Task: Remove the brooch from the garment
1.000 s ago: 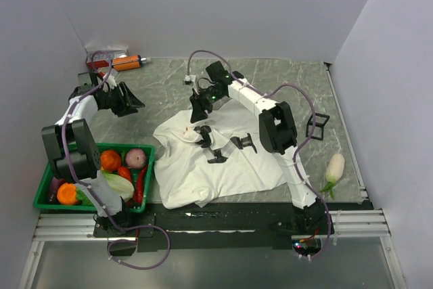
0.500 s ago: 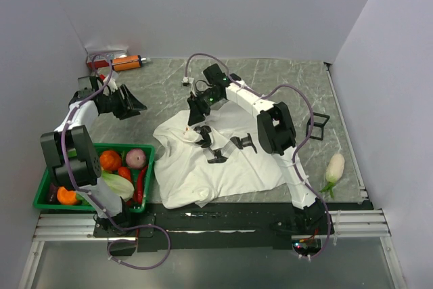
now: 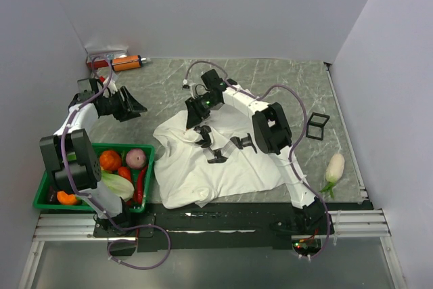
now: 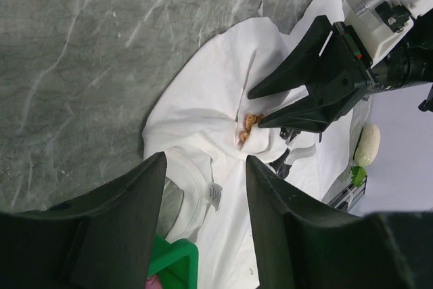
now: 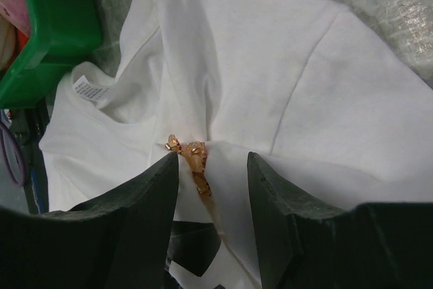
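Note:
The white garment [image 3: 223, 160] lies crumpled mid-table, its black print showing. A fold of it [image 5: 270, 99] rises between my right gripper's fingers. The small orange-gold brooch [image 5: 193, 157] is pinned on that fold, close by the left finger [image 5: 145, 201] and apart from the other one. My right gripper [image 5: 211, 164] is open, straddling brooch and fold. The left wrist view shows the brooch [image 4: 250, 125] just at the right gripper's [image 4: 256, 108] tips. My left gripper [image 4: 204, 167] is open and empty, off the garment's left edge [image 3: 135, 107], above bare table.
A green basket [image 3: 147, 148] of vegetables stands left of the garment, its corner near my left fingers [image 4: 172, 258]. An orange bottle [image 3: 125, 63] lies at the back left. A white eggplant [image 3: 334, 167] and a small black frame [image 3: 315, 126] lie at the right.
My right gripper has moved down onto the garment's fold, and its jaws have narrowed slightly. The left arm has shifted slightly, its gripper still open.

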`<state>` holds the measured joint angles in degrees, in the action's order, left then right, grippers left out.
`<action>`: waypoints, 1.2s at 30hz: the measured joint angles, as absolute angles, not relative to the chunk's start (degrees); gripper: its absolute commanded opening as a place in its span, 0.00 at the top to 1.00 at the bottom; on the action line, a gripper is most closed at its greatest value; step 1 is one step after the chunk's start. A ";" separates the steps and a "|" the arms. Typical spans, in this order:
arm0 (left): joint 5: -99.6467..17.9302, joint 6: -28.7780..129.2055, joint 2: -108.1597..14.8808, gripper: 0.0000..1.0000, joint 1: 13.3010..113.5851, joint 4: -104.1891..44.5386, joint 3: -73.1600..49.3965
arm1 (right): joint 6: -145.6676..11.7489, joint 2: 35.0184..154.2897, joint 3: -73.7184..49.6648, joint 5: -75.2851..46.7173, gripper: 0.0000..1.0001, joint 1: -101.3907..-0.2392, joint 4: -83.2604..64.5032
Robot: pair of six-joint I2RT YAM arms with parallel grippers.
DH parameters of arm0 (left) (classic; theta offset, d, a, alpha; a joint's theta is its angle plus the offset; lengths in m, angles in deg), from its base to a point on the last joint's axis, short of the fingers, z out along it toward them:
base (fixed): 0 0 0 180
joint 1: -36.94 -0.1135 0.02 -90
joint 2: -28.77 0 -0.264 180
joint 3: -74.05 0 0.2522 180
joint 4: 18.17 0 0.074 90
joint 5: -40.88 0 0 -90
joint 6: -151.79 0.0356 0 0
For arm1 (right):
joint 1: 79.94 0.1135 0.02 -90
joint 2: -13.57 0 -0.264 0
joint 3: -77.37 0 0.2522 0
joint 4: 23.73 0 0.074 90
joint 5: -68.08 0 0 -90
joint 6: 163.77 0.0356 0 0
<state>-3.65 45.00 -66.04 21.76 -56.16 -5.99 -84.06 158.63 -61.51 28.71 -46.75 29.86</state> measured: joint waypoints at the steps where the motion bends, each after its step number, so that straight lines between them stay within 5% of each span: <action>1: -3.67 44.95 -65.97 0.44 21.76 -56.18 -5.88 | -83.55 158.63 -61.51 28.64 0.48 -46.71 29.86; 10: -3.65 44.95 -65.84 0.44 21.74 -56.07 -5.53 | -81.22 159.24 -61.51 28.49 0.53 -45.44 29.71; 20: -3.65 44.97 -65.78 0.44 21.39 -56.07 -5.12 | -80.76 161.91 -63.72 29.30 0.90 -45.09 29.99; 25: -3.23 45.06 -65.78 0.44 21.37 -56.03 -4.84 | -81.06 161.71 -63.11 30.15 0.98 -45.22 29.01; 36: 3.59 46.57 -65.99 0.43 28.41 -53.71 -4.68 | -71.66 137.32 -31.68 30.78 0.97 -50.69 2.63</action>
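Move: The brooch lies just off the right fingertips, about 2 cm to the left of the hand point, 1 cm back and 2 cm below. At cloth height, the upper black print sits roughly 4 cm to the right and 4 cm back of the right hand, the lower black print some 8 cm right and 11 cm back, and the H-shaped print about 17 cm right and 6 cm back. From the left hand the brooch is some 15 cm to the right, 3 cm back and 11 cm below. Ease the half-open right gripper left, back and down onto the brooch, only about 1.5 cm each way, and shut the fingers there. Then pull it up about 8 cm and some 5 cm to the right, fingers still shut, their tips tilting up about 10 degrees. As it rises, swing the open left gripper right, towards the brooch, turning it clockwise. ##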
